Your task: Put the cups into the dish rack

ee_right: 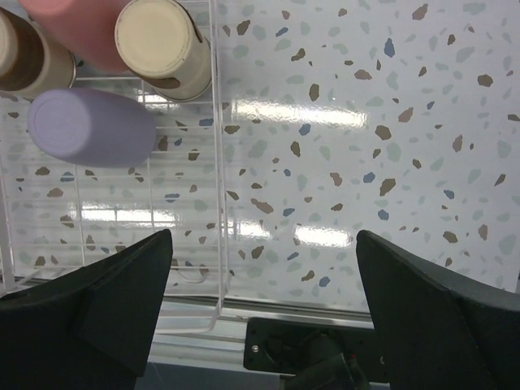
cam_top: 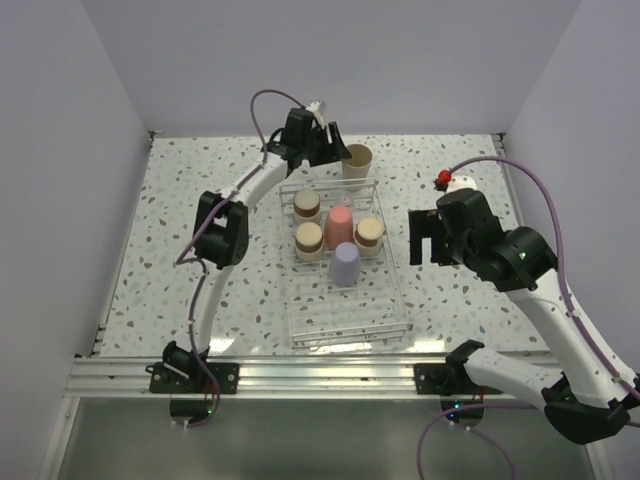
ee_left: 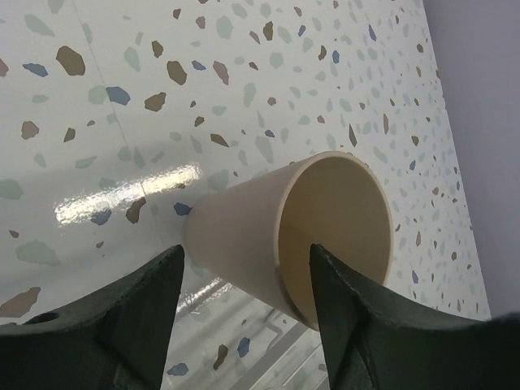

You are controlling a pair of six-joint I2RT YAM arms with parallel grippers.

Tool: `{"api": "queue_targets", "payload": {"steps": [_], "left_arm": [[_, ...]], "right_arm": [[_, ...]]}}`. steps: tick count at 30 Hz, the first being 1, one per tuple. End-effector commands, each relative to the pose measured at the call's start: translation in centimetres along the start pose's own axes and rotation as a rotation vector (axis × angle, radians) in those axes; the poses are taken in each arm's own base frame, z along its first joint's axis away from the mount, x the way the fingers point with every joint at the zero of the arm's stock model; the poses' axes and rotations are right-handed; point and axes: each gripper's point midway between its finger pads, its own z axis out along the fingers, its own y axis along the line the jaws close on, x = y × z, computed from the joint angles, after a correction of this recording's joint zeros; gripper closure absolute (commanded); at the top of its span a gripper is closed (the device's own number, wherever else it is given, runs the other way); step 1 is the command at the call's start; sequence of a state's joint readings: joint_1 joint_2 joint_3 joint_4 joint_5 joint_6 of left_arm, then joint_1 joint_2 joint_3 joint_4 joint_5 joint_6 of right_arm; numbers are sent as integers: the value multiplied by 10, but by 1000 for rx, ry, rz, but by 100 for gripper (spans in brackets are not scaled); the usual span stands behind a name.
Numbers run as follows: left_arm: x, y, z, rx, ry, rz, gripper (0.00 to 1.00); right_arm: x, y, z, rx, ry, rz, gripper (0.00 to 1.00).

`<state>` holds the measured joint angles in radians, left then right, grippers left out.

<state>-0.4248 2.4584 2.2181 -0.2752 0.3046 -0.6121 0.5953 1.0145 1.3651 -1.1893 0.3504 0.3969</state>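
Observation:
A beige cup stands upright, mouth up, on the table just behind the dish rack. My left gripper is at this cup. One finger is inside its mouth, the other is outside with a small gap to the wall, so the gripper is open. Upside down in the rack stand a coral-red cup, a lavender cup and three brown-grey cups with cream bases. My right gripper hovers open and empty right of the rack.
In the right wrist view the rack's wire side runs past the lavender cup and a brown-grey cup. A red-tipped fitting sits on my right gripper. White walls enclose the table.

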Motion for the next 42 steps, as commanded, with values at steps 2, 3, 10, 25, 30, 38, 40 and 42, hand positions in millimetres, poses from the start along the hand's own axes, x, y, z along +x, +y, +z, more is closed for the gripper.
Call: {"api": "queue_targets", "payload": {"steps": [2, 3, 10, 25, 30, 38, 40, 42], "left_arm": [[-17, -13, 9, 43, -63, 1, 35], [-16, -13, 10, 46, -64, 0, 40], [-13, -10, 15, 51, -63, -10, 78], [-49, -25, -30, 72, -132, -17, 100], [-69, -38, -75, 97, -167, -12, 100], [-109, -49, -173, 143, -288, -14, 100], [-111, -49, -203, 153, -308, -17, 100], [-104, -52, -230, 161, -315, -12, 100]], "right_arm": [[-16, -2, -5, 5, -51, -39, 2], [-16, -2, -5, 3, -52, -41, 2], [-16, -1, -3, -2, -54, -42, 2], [-15, 6, -13, -63, -83, 37, 2], [-24, 25, -11, -145, -106, 57, 2], [-49, 82, -2, -373, -107, 69, 2], [-65, 112, -9, -524, -138, 75, 2], [-74, 136, -20, -660, -152, 118, 2]]}}
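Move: The left hand is at the near left part of the tan cup's rim, its open fingers around the wall; the cup's middle lies about 4 cm right, 1 cm ahead and 7 cm below. In the rack, the clear glass is roughly 10 cm back and level sideways, the brown cup 13 cm back and 10 cm left, the red cup 20 cm back and 2 cm left. From the right hand the tan cup is some 36 cm ahead, 13 cm left and 20 cm below. The left hand sinks about 2 cm at the tan cup's rim and shuts its fingers on the wall, one inside and one outside, holds there briefly, then speeds upward some 18 cm while swinging about 12 cm left and 6 cm back, the fingers tipping up a little. Late on, the right hand, empty and wide open, sweeps left over the rack's right side, slightly forward, and turns about 20 degrees. ##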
